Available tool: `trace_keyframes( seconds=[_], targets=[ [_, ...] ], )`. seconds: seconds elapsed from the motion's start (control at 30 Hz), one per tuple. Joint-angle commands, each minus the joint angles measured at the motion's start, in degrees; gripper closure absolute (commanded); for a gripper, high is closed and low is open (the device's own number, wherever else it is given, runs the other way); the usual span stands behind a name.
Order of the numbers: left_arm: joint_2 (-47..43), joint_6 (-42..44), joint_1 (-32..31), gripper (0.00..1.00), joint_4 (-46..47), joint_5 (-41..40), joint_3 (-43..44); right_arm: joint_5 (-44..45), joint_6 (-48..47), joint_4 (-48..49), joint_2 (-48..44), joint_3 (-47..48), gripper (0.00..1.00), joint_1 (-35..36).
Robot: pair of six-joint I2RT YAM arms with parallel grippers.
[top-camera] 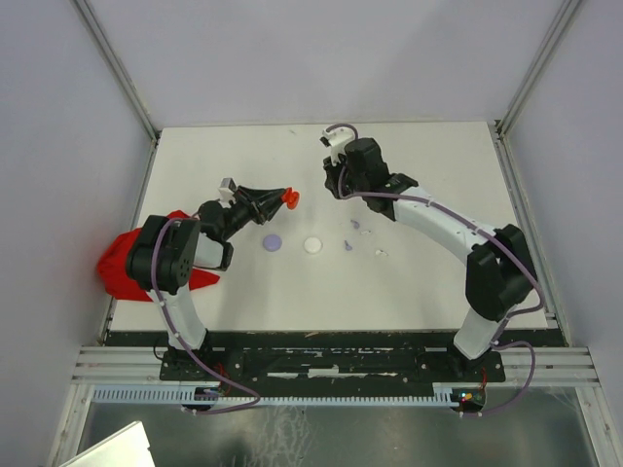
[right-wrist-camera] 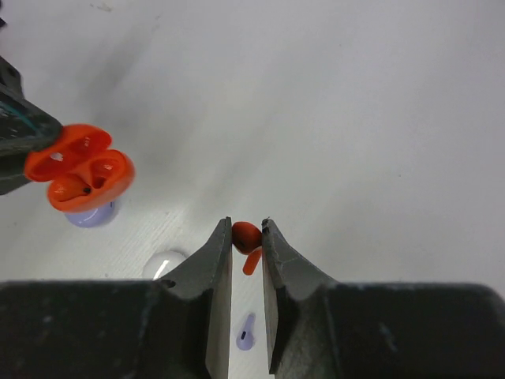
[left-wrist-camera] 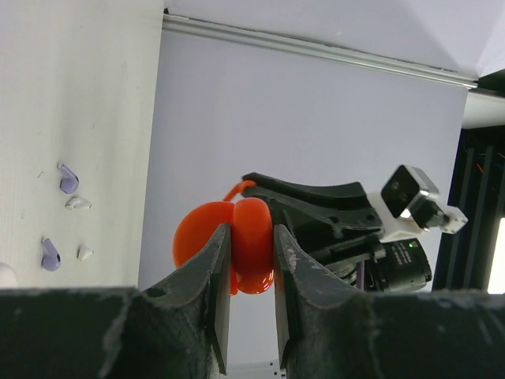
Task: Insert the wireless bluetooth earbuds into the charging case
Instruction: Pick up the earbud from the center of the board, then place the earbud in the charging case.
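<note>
My left gripper [left-wrist-camera: 251, 237] is shut on the red charging case [left-wrist-camera: 254, 229] and holds it above the table. Its lid stands open, and the case [right-wrist-camera: 79, 167] shows two hollows in the right wrist view. From above, the case [top-camera: 288, 198] sits at the tip of the left gripper [top-camera: 280, 197]. My right gripper [right-wrist-camera: 247, 234] is shut on a red earbud [right-wrist-camera: 246, 235], stem hanging down, to the right of the case and apart from it. Two lilac earbuds [left-wrist-camera: 69, 178] [left-wrist-camera: 50, 254] and two white ones [left-wrist-camera: 77, 204] [left-wrist-camera: 84, 253] lie on the table.
A lilac disc [top-camera: 273, 242] and a white disc [top-camera: 311, 245] lie mid-table, left of the loose earbuds [top-camera: 348, 245]. A red heap [top-camera: 122, 263] lies at the left edge beside the left arm. Walls and metal posts close in the table.
</note>
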Motion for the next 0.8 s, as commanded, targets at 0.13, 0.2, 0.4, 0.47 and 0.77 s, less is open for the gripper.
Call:
trace_keyframes(
  seconds=[0.13,0.2,0.4,0.47,0.77],
  targets=[
    [0.5,-2.9,-2.8,0.97,2.8,-0.4,1.6,-7.2,-0.4,29.8,-10.3,-13.0,0.99,-0.2],
    [0.8,-3.6,-3.3,0.97,3.0,-0.5,2.0,-9.2,-0.9,38.4,-11.5,-17.5,0.99,-0.1],
    [1.3,-5.8,-4.8,0.97,3.0,-0.1,3.4,-15.4,-2.0,60.1,-11.6,-27.2,0.99,-0.2],
    [1.6,-6.5,-5.2,0.97,3.1,0.4,3.9,-17.5,-2.2,63.2,-11.2,-28.5,0.99,-0.1],
    [1.5,-7.9,-5.7,0.97,2.4,2.8,5.2,-23.9,-2.2,72.1,-9.5,-32.1,0.99,-0.2]
  ],
)
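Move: The open red case, held in the left fingers, lies about 11 cm to the left of the right hand, roughly level in height and perhaps 1 cm nearer the base; the right hand already holds the red earbud. About 16 cm below the right hand on the board, the white disc is 7 cm back and 4 cm left, and a loose purple earbud 7 cm back and 3 cm right. From the left hand, the held red earbud is some 11 cm right and 1 cm ahead. The right hand, keeping its pinch on the red earbud, climbs about 8 cm with a brief slight dip partway, easing back and left by some 4 cm each, while its wrist swings from a forward-left downward slant to nearly level, a turn of about 45 degrees that points the fingers more to the left, over towards the case. At the same time the left hand keeps its grip on the case and carries it about 4 cm right towards the right hand, rising and backing off only slightly, and neither hand's fingers open or close. ##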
